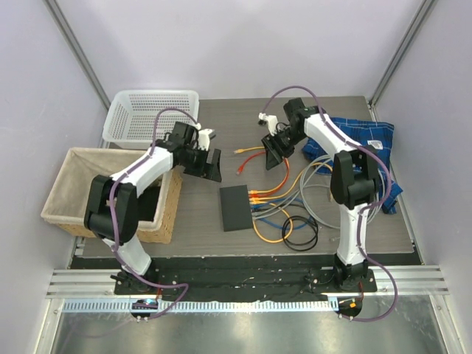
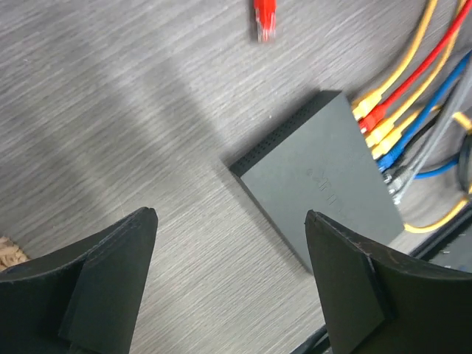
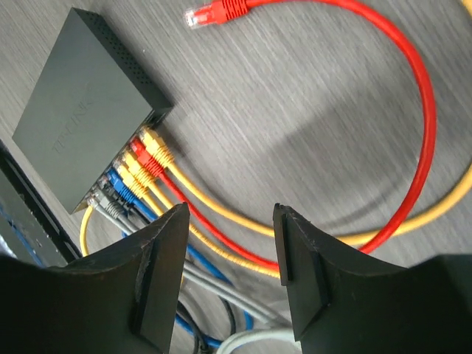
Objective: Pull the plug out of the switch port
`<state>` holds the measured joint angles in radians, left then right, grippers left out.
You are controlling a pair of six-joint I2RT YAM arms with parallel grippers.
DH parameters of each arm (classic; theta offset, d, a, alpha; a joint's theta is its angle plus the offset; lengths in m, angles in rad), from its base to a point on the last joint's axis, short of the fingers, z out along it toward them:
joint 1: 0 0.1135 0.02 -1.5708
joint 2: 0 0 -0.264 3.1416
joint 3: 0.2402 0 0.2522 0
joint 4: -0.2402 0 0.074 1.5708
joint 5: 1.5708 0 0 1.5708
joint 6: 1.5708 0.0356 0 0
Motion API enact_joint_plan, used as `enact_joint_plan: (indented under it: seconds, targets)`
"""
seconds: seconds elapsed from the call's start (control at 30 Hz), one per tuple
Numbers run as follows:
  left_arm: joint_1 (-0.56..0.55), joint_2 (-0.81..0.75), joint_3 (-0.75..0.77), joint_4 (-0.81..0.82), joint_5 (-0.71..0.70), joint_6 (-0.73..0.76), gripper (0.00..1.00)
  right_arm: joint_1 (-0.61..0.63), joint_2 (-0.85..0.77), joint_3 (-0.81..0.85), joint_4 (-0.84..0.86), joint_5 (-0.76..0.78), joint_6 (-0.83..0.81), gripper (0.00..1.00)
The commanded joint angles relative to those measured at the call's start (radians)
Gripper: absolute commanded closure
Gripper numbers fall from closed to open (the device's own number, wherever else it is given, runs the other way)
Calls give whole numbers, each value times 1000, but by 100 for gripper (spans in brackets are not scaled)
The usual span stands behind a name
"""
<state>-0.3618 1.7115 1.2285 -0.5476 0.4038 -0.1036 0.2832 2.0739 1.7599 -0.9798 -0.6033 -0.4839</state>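
Observation:
The switch (image 1: 235,208) is a flat black box lying mid-table, also seen in the left wrist view (image 2: 324,177) and the right wrist view (image 3: 81,110). Several plugs (image 1: 257,200), yellow, red, blue and grey, sit in the ports along its right edge (image 3: 136,166) (image 2: 376,122). A loose red plug (image 1: 240,150) (image 3: 217,12) (image 2: 264,18) lies free on the table behind the switch, on a red cable. My left gripper (image 1: 210,164) (image 2: 230,215) hovers open behind and left of the switch. My right gripper (image 1: 273,151) (image 3: 230,210) hangs open above the cables, nothing between its fingers.
A white plastic basket (image 1: 151,114) stands at the back left, with a cloth-lined wicker basket (image 1: 110,193) in front of it. A blue cloth (image 1: 369,136) lies at the right. Grey, blue and yellow cables and a black coil (image 1: 299,232) spread right of the switch.

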Motion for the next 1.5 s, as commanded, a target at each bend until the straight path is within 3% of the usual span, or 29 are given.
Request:
enact_joint_plan:
  seconds: [0.0, 0.13, 0.2, 0.33, 0.4, 0.6, 0.83, 1.1, 1.47]
  targets:
    - [11, 45, 41, 22, 186, -13, 17, 22, 78, 174, -92, -55, -33, 43]
    - [17, 88, 77, -21, 257, 37, 24, 34, 126, 221, -120, -53, -48, 43]
    - [24, 124, 86, -41, 302, 97, 35, 40, 127, 201, -122, -59, -58, 44]
    - [27, 212, 193, -266, 340, 426, 53, 40, 132, 187, -149, -72, -111, 45]
    - [26, 230, 230, -316, 343, 450, 60, 39, 114, 153, -151, -98, -127, 45]
    - [24, 194, 189, -216, 328, 322, 76, 40, 130, 124, -135, -191, -147, 45]
    - [18, 212, 190, -172, 313, 245, 78, 40, 204, 170, -122, -288, -84, 43]
    - [-19, 226, 200, -150, 306, 191, 95, 42, 219, 144, -88, -339, -21, 41]
    - [-37, 278, 137, -126, 293, 142, 100, 51, 241, 92, -82, -331, -15, 42]
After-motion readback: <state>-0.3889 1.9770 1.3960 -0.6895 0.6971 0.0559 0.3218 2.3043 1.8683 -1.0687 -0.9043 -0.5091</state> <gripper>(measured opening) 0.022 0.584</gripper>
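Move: Back from the left hand by about 9 cm, 10 cm to its right and some 7 cm below lies the middle of the switch; the loose red plug is about 4 cm ahead and 12 cm right. From the right hand, the farthest-out yellow plug in the port row is some 8 cm back, 6 cm left and 7 cm below. The switch's middle is about 13 cm back and 13 cm left of that hand, the loose red plug level and 12 cm left. Closing in on the switch from both sides, the left hand shuts its empty fingers while going about 4 cm right, 3 cm down and a little back to above the switch's far-left corner, turning clockwise. The right hand reaches 2 cm forward, then comes back past its start, meanwhile going some 5 cm left and 3.5 cm down, tipping its half-open fingers about 20 degrees flatter towards the outermost plugs. ##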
